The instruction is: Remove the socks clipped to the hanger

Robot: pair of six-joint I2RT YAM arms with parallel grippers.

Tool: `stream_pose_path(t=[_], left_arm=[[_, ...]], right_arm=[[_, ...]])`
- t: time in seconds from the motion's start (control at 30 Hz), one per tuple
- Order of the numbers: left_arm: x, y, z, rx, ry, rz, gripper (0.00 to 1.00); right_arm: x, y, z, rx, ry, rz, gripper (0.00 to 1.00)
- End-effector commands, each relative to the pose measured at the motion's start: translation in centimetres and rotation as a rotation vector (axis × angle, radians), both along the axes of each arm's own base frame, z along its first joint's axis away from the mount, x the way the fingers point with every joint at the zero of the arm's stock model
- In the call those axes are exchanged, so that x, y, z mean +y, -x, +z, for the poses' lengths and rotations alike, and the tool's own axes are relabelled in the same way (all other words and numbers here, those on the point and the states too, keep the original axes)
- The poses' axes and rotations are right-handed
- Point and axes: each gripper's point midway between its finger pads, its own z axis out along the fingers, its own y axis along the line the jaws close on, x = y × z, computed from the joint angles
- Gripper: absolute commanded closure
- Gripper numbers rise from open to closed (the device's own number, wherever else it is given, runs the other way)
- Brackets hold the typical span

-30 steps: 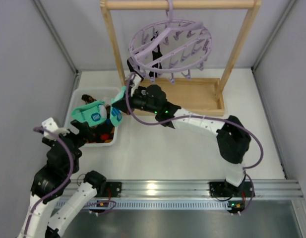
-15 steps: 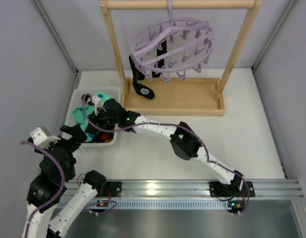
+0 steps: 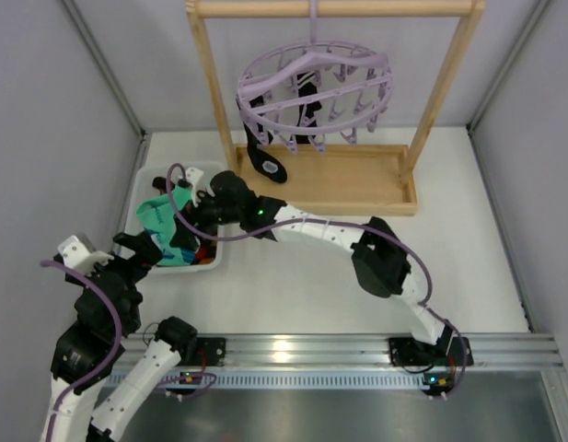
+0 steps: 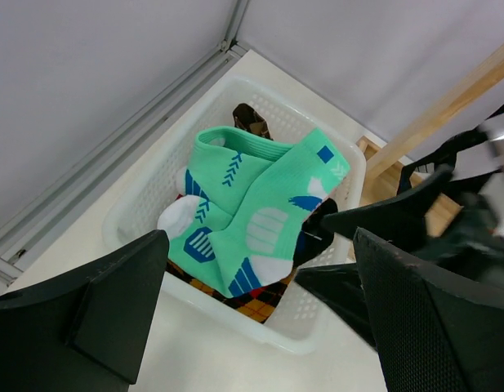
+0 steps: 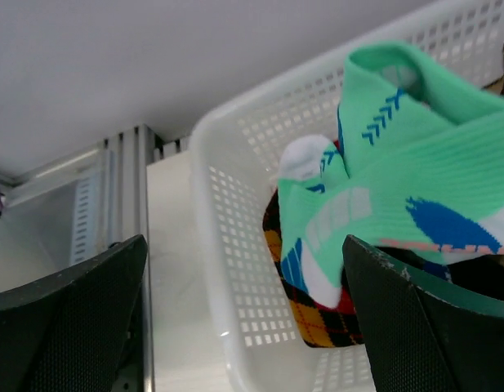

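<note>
The lilac hanger [image 3: 313,85] hangs by its hook from the wooden frame. One black sock [image 3: 263,158] is still clipped to its left side and dangles down. Mint-green socks [image 3: 159,214] lie in the white basket [image 3: 136,198]; they also show in the left wrist view [image 4: 252,212] and the right wrist view [image 5: 415,204]. My right gripper [image 3: 193,214] is open and empty, low at the basket's right side [image 5: 243,245]. My left gripper [image 3: 145,247] is open and empty, just short of the basket's near edge [image 4: 260,237].
The basket [image 4: 145,204] also holds a red-orange-black patterned sock [image 5: 317,314] and a brown sock [image 4: 252,118]. The light wooden frame [image 3: 357,180] stands at the back. Grey walls close in on both sides. The right arm [image 3: 320,230] stretches across the table.
My right gripper carried a mint sock from under the hanger to the basket and let it go. The sock now lies in the basket. The hanger has swung a little.
</note>
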Motion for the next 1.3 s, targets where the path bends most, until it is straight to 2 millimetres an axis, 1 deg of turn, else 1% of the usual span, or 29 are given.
stream_pose_path(t=[0.0, 0.03, 0.1, 0.13, 0.17, 0.2, 0.23, 0.27, 0.33, 0.4, 0.43, 0.47, 0.5, 0.53, 0.57, 0.6, 0.63, 0.67, 0.7, 0.73, 0.77, 0.83, 0.9, 1.03, 1.07, 1.13, 1.17, 1.2, 1.27], left_arm=[[-0.1, -0.2, -0.3, 0.023, -0.017, -0.003, 0.02], [-0.2, -0.3, -0.3, 0.025, -0.016, -0.006, 0.02], [-0.2, -0.3, -0.3, 0.024, -0.016, -0.008, 0.02], [-0.2, -0.3, -0.4, 0.027, -0.019, -0.006, 0.02], [-0.2, -0.2, -0.3, 0.024, -0.017, -0.008, 0.02], [-0.3, -0.2, -0.4, 0.025, -0.016, -0.011, 0.02], [-0.3, -0.2, -0.4, 0.022, -0.014, -0.017, 0.02], [-0.4, -0.2, -0.3, 0.017, -0.011, -0.020, 0.02], [-0.8, -0.4, -0.4, 0.022, -0.016, -0.042, 0.02], [-2.3, -1.1, -0.5, 0.035, -0.032, -0.128, 0.02], [-3.2, -1.7, -0.4, 0.033, -0.061, -0.176, 0.02], [-4.4, -2.4, -0.5, 0.049, -0.072, -0.231, 0.02], [-6.1, -2.8, -0.7, 0.060, -0.067, -0.317, 0.02], [-7.4, -3.4, -0.3, 0.049, -0.038, -0.364, 0.02], [-8.9, -4.3, -0.9, 0.077, -0.019, -0.411, 0.02], [-11.6, -4.6, -0.9, 0.075, 0.023, -0.534, 0.02], [-13.7, -6.0, -1.5, 0.075, 0.062, -0.597, 0.02], [-15.2, -6.6, -1.6, 0.066, 0.089, -0.649, 0.02], [-17.2, -6.9, -2.0, 0.071, 0.117, -0.737, 0.02], [-18.2, -7.6, -3.3, 0.094, 0.133, -0.760, 0.02], [-19.4, -9.2, -3.2, 0.074, 0.138, -0.781, 0.02], [-21.0, -10.9, -4.9, 0.110, 0.140, -0.813, 0.02], [-22.5, -12.6, -4.0, 0.040, 0.138, -0.851, 0.02], [-24.0, -16.0, -4.3, 0.005, 0.106, -0.854, 0.02], [-24.2, -17.3, -5.5, 0.031, 0.091, -0.828, 0.02], [-24.8, -19.0, -5.4, -0.008, 0.041, -0.830, 0.02], [-25.3, -20.3, -7.6, 0.042, 0.023, -0.831, 0.02], [-25.6, -21.3, -7.0, 0.023, -0.011, -0.830, 0.02], [-25.6, -23.2, -8.3, 0.064, -0.044, -0.791, 0.02]], right_arm=[[-2.1, -0.1, 8.8, -0.128, -0.147, -0.019, 0.01], [-2.8, -0.2, 10.0, -0.143, -0.163, -0.028, 0.01], [-3.8, -0.7, 8.8, -0.149, -0.136, -0.065, 0.01], [-4.8, -1.1, 10.5, -0.179, -0.168, -0.096, 0.01], [-5.4, -1.5, 10.5, -0.189, -0.170, -0.129, 0.00], [-6.7, -2.7, 8.1, -0.182, -0.123, -0.202, 0.01], [-7.8, -3.1, 10.1, -0.211, -0.172, -0.245, 0.00], [-8.9, -3.4, 7.8, -0.191, -0.133, -0.282, 0.01], [-11.7, -5.2, 8.7, -0.206, -0.152, -0.412, 0.00], [-14.1, -6.1, 6.7, -0.185, -0.124, -0.477, 0.01], [-15.4, -5.9, 8.1, -0.188, -0.152, -0.491, 0.01], [-16.8, -5.6, 5.9, -0.162, -0.127, -0.503, 0.01], [-18.2, -5.8, 5.6, -0.156, -0.130, -0.525, 0.01], [-19.7, -5.0, 7.4, -0.165, -0.175, -0.534, 0.01], [-21.5, -4.3, 4.8, -0.135, -0.139, -0.547, 0.01], [-23.3, -4.8, 4.7, -0.137, -0.149, -0.610, 0.01], [-25.4, -4.2, 6.8, -0.149, -0.206, -0.642, 0.01], [-27.3, -3.5, 4.2, -0.121, -0.169, -0.672, 0.01], [-29.4, -3.9, 3.9, -0.118, -0.163, -0.723, 0.01], [-31.5, -3.4, 5.8, -0.133, -0.216, -0.755, 0.01], [-33.0, -3.0, 4.4, -0.118, -0.193, -0.781, 0.01], [-36.6, -3.0, 5.5, -0.132, -0.207, -0.845, 0.01], [-39.0, -3.1, 5.6, -0.149, -0.192, -0.888, 0.01], [-42.3, -2.9, 6.5, -0.159, -0.157, -0.956, 0.01], [-42.7, -3.1, 7.0, -0.159, -0.164, -0.969, 0.01], [-43.3, -3.2, 7.4, -0.157, -0.174, -0.975, 0.01], [-43.2, -2.9, 7.5, -0.154, -0.185, -0.959, 0.01], [-43.5, -2.8, 7.8, -0.160, -0.199, -0.959, 0.00], [-43.7, -2.2, 8.4, -0.177, -0.235, -0.949, 0.00]])
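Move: The nearer black sock on the hanger is about 32 cm ahead of the left hand, 24 cm to its right and slightly lower; the second black sock hangs some 9 cm right of it and 5 cm farther out. From the right hand, that second sock lies roughly 28 cm ahead, 29 cm right and 10 cm up. The green sock lies in the basket, 2 cm ahead, 4 cm left and 10 cm below the right hand. Both open hands sweep right: the left 25 cm, also forward-down towards the nearer sock, the right 45 cm. ##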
